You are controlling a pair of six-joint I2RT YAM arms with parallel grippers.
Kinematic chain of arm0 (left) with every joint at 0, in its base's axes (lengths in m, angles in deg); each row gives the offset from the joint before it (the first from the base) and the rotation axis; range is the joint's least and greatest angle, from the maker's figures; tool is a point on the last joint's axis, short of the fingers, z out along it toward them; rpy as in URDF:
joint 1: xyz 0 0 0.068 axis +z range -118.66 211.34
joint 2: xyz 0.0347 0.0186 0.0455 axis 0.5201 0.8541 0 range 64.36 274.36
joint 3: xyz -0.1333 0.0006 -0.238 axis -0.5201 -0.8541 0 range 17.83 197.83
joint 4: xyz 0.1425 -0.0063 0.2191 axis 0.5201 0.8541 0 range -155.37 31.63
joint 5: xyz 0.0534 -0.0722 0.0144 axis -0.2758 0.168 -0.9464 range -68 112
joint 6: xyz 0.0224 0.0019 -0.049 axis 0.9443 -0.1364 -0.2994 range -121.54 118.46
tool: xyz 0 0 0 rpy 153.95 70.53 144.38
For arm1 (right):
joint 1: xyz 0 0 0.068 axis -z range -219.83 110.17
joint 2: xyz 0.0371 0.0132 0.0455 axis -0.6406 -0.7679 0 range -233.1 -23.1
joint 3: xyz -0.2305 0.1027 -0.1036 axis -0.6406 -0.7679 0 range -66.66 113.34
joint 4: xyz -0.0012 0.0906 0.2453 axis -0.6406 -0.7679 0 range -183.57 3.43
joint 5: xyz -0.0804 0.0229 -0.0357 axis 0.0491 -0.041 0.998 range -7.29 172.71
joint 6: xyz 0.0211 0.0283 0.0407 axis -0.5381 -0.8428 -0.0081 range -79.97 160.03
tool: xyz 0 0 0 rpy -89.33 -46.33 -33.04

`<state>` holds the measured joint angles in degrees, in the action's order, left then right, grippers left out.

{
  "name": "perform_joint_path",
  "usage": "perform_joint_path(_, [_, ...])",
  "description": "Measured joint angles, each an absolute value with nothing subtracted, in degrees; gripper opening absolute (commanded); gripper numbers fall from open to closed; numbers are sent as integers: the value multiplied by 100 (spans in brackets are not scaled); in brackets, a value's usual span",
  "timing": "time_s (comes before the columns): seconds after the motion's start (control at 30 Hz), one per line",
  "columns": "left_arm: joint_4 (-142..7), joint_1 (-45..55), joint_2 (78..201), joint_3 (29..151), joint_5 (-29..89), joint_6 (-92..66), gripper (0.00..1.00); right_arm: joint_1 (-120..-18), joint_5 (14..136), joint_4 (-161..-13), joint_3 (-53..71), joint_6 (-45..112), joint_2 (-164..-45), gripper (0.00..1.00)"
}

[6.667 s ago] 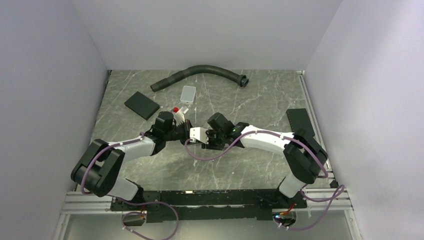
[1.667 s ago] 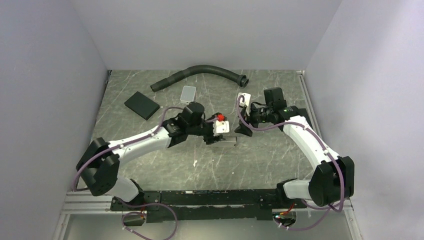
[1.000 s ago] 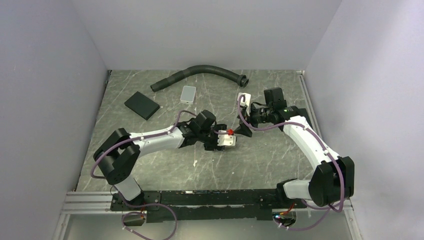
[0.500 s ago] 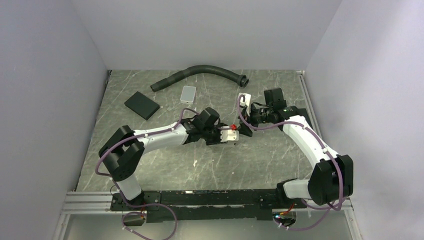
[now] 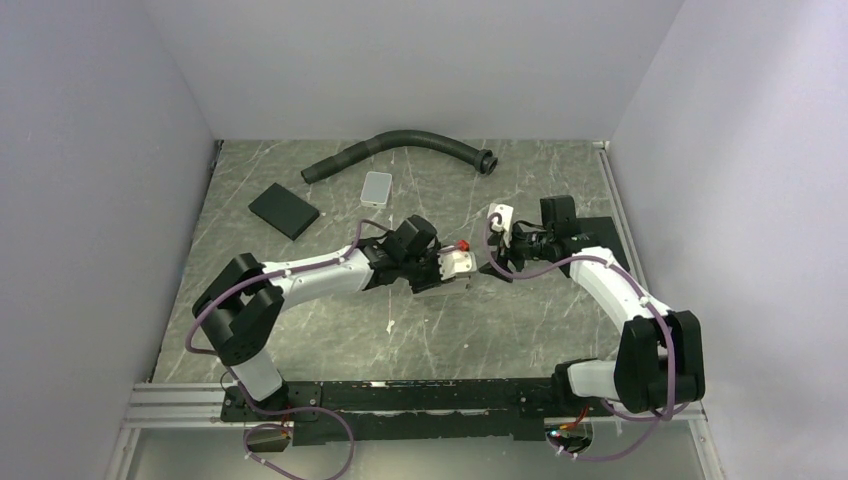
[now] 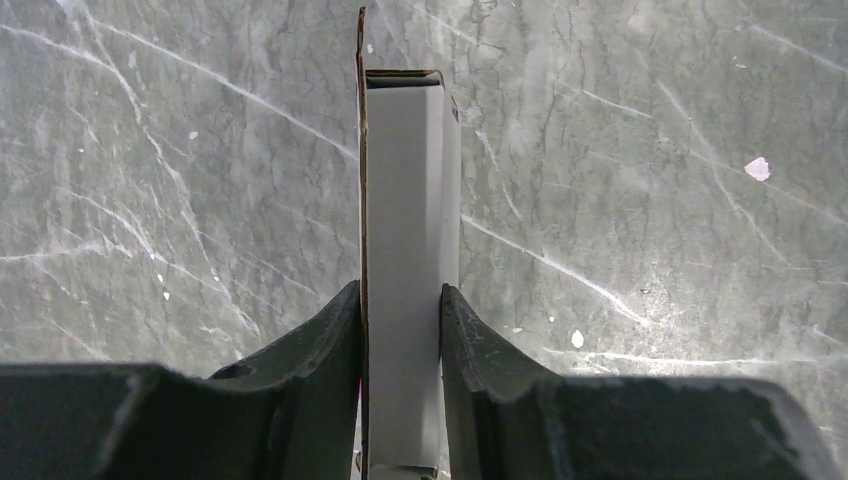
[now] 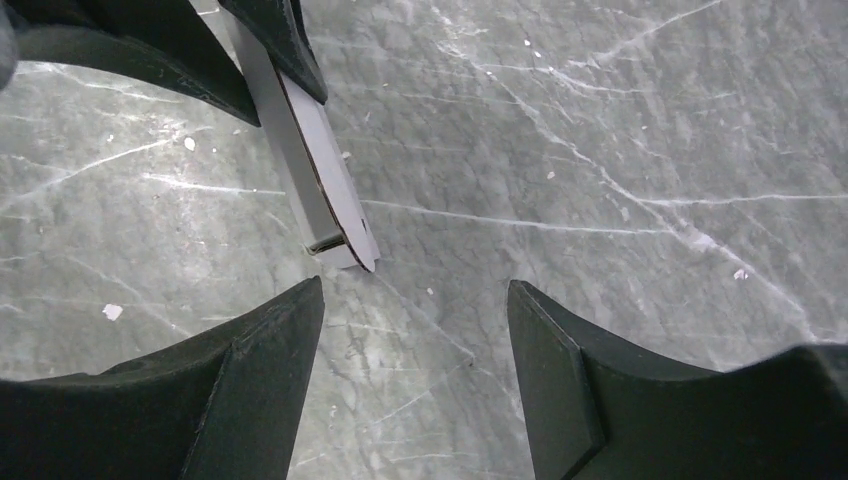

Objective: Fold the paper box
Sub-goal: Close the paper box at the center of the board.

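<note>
The paper box [image 6: 405, 200] is a slim white carton standing on edge between the fingers of my left gripper [image 6: 400, 290], which is shut on its two broad faces. From above, the box [image 5: 443, 288] is a grey strip under the left gripper [image 5: 455, 268] at mid-table. In the right wrist view the box [image 7: 320, 180] slants down from the left arm's dark fingers [image 7: 275, 40], its free end just above the marble. My right gripper [image 7: 415, 290] is open and holds nothing, a short way from that free end. Seen from above, the right gripper [image 5: 492, 262] is just right of the box.
A black corrugated hose [image 5: 400, 148] curves along the back. A light grey tile [image 5: 377, 186] and a black pad [image 5: 284, 210] lie at the back left. Another black pad [image 5: 600, 238] lies under the right arm. White walls close in on both sides.
The left gripper has closed on the box and carried it slightly right. The right gripper has risen and moved away to the right.
</note>
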<state>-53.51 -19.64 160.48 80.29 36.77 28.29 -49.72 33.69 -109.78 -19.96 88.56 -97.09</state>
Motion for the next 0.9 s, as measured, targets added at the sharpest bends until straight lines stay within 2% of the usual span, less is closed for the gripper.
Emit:
perform_joint_path(0.1, [-5378, -1964, 16028, 8005, 3651, 2674, 31, -4962, 3315, -10704, -2136, 8915, -9709, 62])
perform_joint_path(0.23, [-5393, -1964, 16015, 7992, 3620, 2553, 31, -5012, 3264, -10551, -2239, 9031, -9712, 56])
perform_joint_path(0.6, [-5424, -1964, 15996, 7970, 3565, 2359, 31, -5429, 3411, -10341, -2259, 9355, -9902, 49])
perform_joint_path(0.83, [-5511, -1964, 15943, 7878, 3563, 2256, 31, -5434, 3492, -10370, -2265, 9451, -10083, 32])
perform_joint_path(0.9, [-5522, -1964, 15943, 7871, 3561, 2247, 31, -5434, 3511, -10385, -2265, 9449, -10129, 23])
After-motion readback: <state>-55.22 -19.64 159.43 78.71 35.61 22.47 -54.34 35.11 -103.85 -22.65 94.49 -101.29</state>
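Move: The free right hand is above and to the right of the paper box; the right-end tip of the box's upright flap is about 4 cm to its left, 2 cm back and 4 cm below. The box's middle is some 9 cm left, 3 cm back and 6 cm below, with the left fingertips pinching there, 9 cm left, 3 cm back and 4 cm below. From the left hand the flap tip is about 5 cm right, 1 cm ahead and level. The right hand sinks about 3 cm and shifts 2 cm left, narrowing around the flap tip; left keeps its pinch. ##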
